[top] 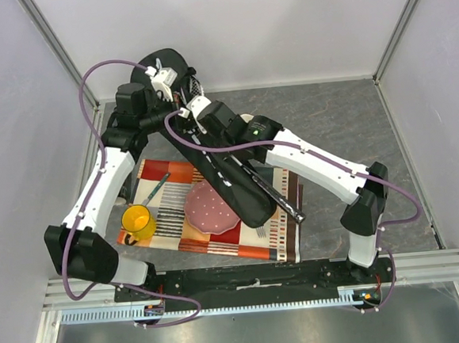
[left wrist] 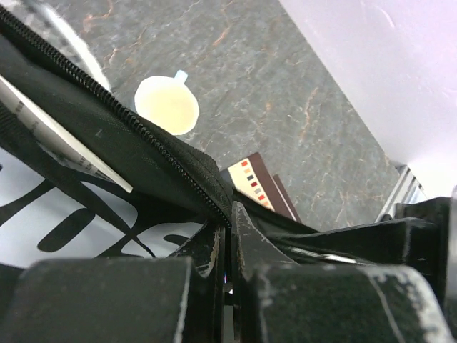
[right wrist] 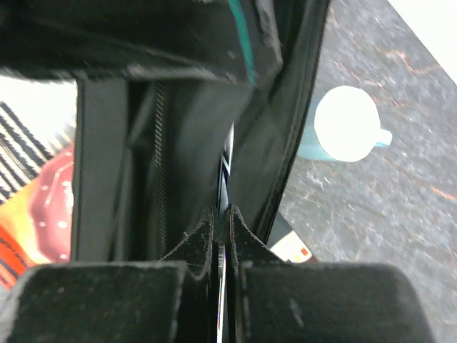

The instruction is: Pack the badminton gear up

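Observation:
The long black racket bag is held up diagonally over the placemat, its wide end at the back. A racket handle sticks out of its near end. My left gripper is at the bag's far end and is shut on the bag's zipped edge, as the left wrist view shows. My right gripper is just beside it. It is shut on a thin metal zipper pull of the bag, seen in the right wrist view. Shuttlecocks and the tube are hidden.
A striped placemat holds a yellow mug, a pink plate and a utensil. A light blue cup stands on the grey table behind the bag and also shows in the right wrist view. White walls enclose the table.

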### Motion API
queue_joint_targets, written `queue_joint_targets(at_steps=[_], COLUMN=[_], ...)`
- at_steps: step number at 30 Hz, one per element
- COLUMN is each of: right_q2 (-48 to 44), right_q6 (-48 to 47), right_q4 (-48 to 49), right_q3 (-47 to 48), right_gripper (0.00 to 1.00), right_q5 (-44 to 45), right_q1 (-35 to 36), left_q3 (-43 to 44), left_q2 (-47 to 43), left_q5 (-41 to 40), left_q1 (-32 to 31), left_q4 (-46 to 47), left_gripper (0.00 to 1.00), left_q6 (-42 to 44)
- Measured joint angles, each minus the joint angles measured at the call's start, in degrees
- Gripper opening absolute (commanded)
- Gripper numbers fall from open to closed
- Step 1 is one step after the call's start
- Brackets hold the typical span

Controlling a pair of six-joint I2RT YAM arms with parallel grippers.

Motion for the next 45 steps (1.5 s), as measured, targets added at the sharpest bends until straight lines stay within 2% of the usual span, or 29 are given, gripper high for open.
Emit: queue_joint_targets(at_steps=[8,15,20,26,28,32,38,45], right_q2=[-1.2,-2.8,-11.0,-29.3,-36.4,-43.5,-41.7,-31.9], right_q6=[-1.4,2.5,6.0,13.9,16.7,19.7,19.7,17.4], right_q4=[4.8,3.7,2.1,2.6,3.2,3.1,4.0,10.0], right_q3=[-1.5,-1.4,-6.7,-23.7,-31.0,-40.2,-48.8,-51.9], right_gripper=[0.0,0.0,0.0,0.0,0.0,0.0,0.0,0.0], right_q5=[-5.0,1.7,9.8,20.5,23.0,25.1,30.3,35.6], right_q1=[-0.4,-0.5,-1.2,-5.3,-8.5,-15.9,-22.5,-23.8], left_q3=[0.8,0.7,1.8,13.7,19.8,29.9,45.1,46.4], left_q2=[-0.9,-0.5,2.9,16.6,24.0,37.2,54.3,62.0], left_q5=[5.4,5.6,6.1,7.6,7.9,8.5,8.7,9.7], left_q1=[-0.8,-6.4,-13.7,-25.0,-28.8,-33.3,-36.0,-35.8], left_q4=[-0.1,4.7,14.4,21.9,24.4,26.2,22.4,21.4], left_gripper=[0.02,0.02,0.02,0.02,0.02,0.02,0.02,0.02], left_q6=[0.4,-2.0,-6.4,-13.8,-16.8,-21.6,-26.0,-29.1])
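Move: The left hand holds the bag's rim, the right the racket shafts. The bag mouth is about 6 cm ahead, 5 cm left and 3 cm above the right hand. The bare table right of the placemat is some 35 cm right, 8 cm back and 29 cm below the left hand. The mug is about 9 cm ahead, 9 cm right and 20 cm below the right hand; the plate, 9 cm back, 4 cm left and 24 cm below it. Still pinching the bag's rim and the racket shafts, both hands carry bag and rackets together to the right, slowly at first, then in a fast sweep: the left about 38 cm, also drawing back some 7 cm, the right about 33 cm. Both rise around 5 cm on the way, then sink, the left ending well below its start. The right hand turns clockwise nearly 60 degrees, the left some 35. ##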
